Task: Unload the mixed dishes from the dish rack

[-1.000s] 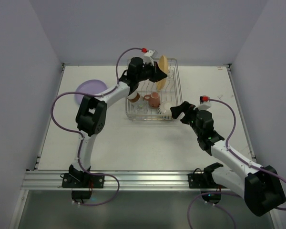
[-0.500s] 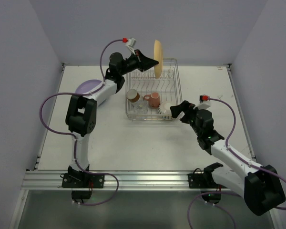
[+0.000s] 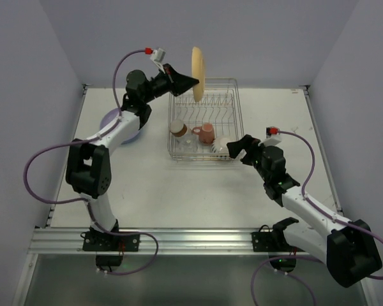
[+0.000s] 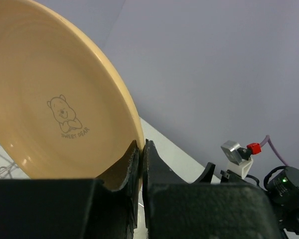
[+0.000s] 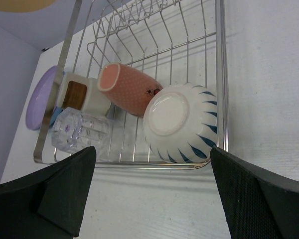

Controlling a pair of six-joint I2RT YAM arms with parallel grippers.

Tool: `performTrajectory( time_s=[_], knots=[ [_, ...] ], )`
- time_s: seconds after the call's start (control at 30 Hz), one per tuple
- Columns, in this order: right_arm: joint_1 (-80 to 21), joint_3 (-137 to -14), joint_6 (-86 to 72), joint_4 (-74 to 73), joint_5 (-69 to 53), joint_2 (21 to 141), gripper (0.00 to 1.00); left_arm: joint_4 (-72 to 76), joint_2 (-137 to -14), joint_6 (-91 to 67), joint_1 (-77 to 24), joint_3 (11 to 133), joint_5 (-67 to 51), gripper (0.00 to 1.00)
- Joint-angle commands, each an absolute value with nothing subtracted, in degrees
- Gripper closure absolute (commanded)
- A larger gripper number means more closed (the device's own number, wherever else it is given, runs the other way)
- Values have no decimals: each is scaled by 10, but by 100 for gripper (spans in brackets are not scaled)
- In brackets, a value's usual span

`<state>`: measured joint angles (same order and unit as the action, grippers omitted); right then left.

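Note:
My left gripper (image 3: 191, 80) is shut on the rim of the yellow-orange plate (image 3: 196, 71), held upright in the air above the middle of the far edge of the dish rack (image 3: 235, 121). In the left wrist view the plate (image 4: 55, 99) has a small bear print, and its edge is pinched at my left gripper (image 4: 141, 145). A pink mug (image 5: 129, 89), a brown cup (image 5: 78, 97), a clear glass (image 5: 79, 132) and a white cup with blue marks (image 5: 182, 124) lie in the rack. My right gripper (image 3: 238, 148) stands open at the rack's near right corner, just short of the white cup.
A purple plate (image 3: 115, 120) lies on the table left of the rack, partly under the left arm. White walls close in the table on three sides. A metal rail runs along the near edge.
The left arm has lifted the yellow-orange plate up out of the rack and carried it to the left. The right arm has not moved.

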<state>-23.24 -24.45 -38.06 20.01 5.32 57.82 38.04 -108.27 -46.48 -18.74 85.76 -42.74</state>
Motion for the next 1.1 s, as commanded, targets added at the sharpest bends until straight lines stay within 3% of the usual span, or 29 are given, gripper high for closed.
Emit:
performTrajectory(
  time_s=[0.0,0.43,0.67,1.07],
  knots=[
    [-232,-270,-376,200,49,584,1,295,-992,-326,-185,811,-353,100],
    [-232,-269,-371,199,43,584,1,80,-840,-139,-185,707,-33,100],
    [-232,-269,-370,204,30,591,1,19,-835,-109,-185,681,161,100],
    [-232,-271,-370,203,24,598,1,1,-880,-83,-185,675,252,100]
  ],
)
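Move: The left hand already holds the yellow plate clear of the dish rack, and the purple plate, lying on the blue one, is where it's bound: some 34 cm to the left, 10 cm farther out and 33 cm below. The rack's middle is about 8 cm ahead, 5 cm right and 30 cm down; the brown-patched mug is about 2 cm ahead, 7 cm left and 27 cm down. From the right hand the purple plate is roughly 48 cm left, 24 cm ahead and 14 cm below. Keeping its pinch on the yellow plate's rim, the left hand swings about 20 cm left, away from above the rack and towards the stacked purple and blue plates, at first staying high and easing back a little, then sinking some 11 cm as it goes. All the way the wrist turns counter-clockwise by about 60 degrees while its left side rolls up by some 45, so that the fingers go from pointing mostly right to pointing forward and slightly down, with the plate swung round to the hand's left. ##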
